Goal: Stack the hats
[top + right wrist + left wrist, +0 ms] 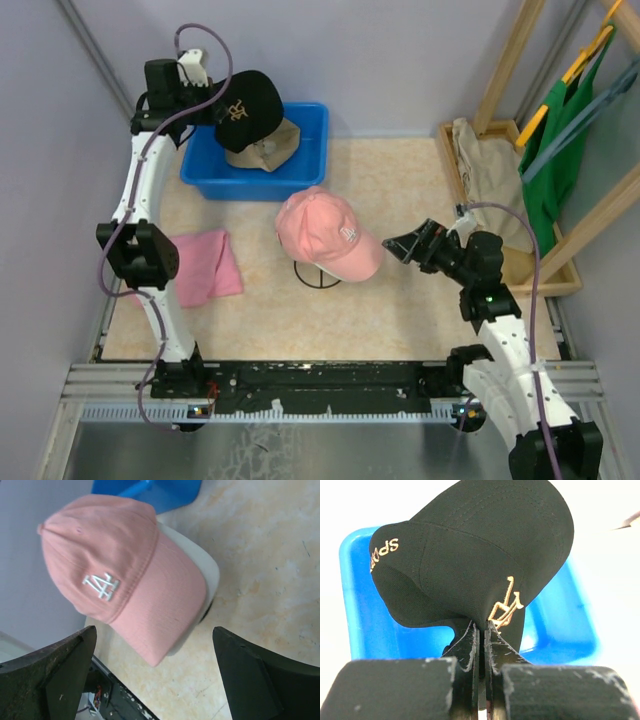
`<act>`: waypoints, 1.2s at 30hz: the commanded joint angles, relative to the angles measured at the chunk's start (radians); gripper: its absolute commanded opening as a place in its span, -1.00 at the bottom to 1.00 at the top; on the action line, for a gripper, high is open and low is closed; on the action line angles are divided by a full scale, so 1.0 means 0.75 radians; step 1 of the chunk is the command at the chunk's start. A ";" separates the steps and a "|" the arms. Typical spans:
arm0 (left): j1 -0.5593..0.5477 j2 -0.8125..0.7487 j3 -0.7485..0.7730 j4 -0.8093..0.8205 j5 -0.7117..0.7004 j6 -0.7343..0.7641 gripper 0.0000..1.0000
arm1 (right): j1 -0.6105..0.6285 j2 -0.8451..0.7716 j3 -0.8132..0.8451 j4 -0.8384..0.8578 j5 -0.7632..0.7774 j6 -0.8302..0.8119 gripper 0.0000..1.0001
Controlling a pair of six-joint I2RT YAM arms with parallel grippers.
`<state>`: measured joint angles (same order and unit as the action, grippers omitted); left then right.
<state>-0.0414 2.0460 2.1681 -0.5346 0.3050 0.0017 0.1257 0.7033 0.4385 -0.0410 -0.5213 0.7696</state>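
Observation:
My left gripper (212, 110) (482, 626) is shut on the edge of the black hat (245, 105) (480, 555), which hangs above the blue bin (310, 150) (360, 605). A tan hat (268, 148) lies in that bin beneath it. In the middle of the table a pink hat (325, 232) (125, 575) sits on top of a white hat (207, 575), both on a small black stand (315, 275). My right gripper (398, 247) (154, 630) is open, just right of the pink brim and apart from it.
A flat pink cloth (205, 265) lies at the left near my left arm. A beige garment (490, 170) rests in a wooden frame at the right, with green clothes (560, 140) hanging behind it. Grey walls close in the left and back.

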 commanded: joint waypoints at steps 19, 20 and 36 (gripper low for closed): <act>-0.016 -0.518 -0.136 -0.312 0.785 0.085 -1.00 | 0.266 0.364 0.724 0.146 -0.159 -0.362 0.63; -0.016 -0.542 -0.158 -0.312 0.808 0.073 -1.00 | 0.277 0.386 0.753 0.148 -0.155 -0.376 0.61; -0.263 -0.737 -0.302 -0.488 0.675 0.132 -1.00 | 0.455 0.721 1.182 0.099 -0.132 -0.504 0.53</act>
<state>-0.2214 1.5085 1.9472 -0.8555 0.8680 0.0650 0.4515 1.2335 1.2354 0.0177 -0.6151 0.4278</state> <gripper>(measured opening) 0.026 0.767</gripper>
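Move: The left hand already holds the black cap by its edge, the cap's middle some 6 cm to its right and 2 cm ahead. Its goal, the pink cap, lies about 31 cm back, 26 cm right and 14 cm lower; the blue bin is roughly 3 cm ahead, 5 cm right and 25 cm below. From the open right hand the black cap is about 34 cm ahead, 34 cm left and 10 cm higher; the pink cap is 14 cm left, 3 cm ahead and 2 cm lower. Still pinching the black cap by its edge, the left hand swings it out from over the bin towards the pink cap, some 26 cm back, 13 cm right and 12 cm up, turning about 40 degrees clockwise. The right hand rises about 20 cm and reaches 13 cm left and slightly forward to the cap's free edge, tipping its fingers up, turning counter-clockwise and narrowing its wide-open grip somewhat; contact there can't be made out. ##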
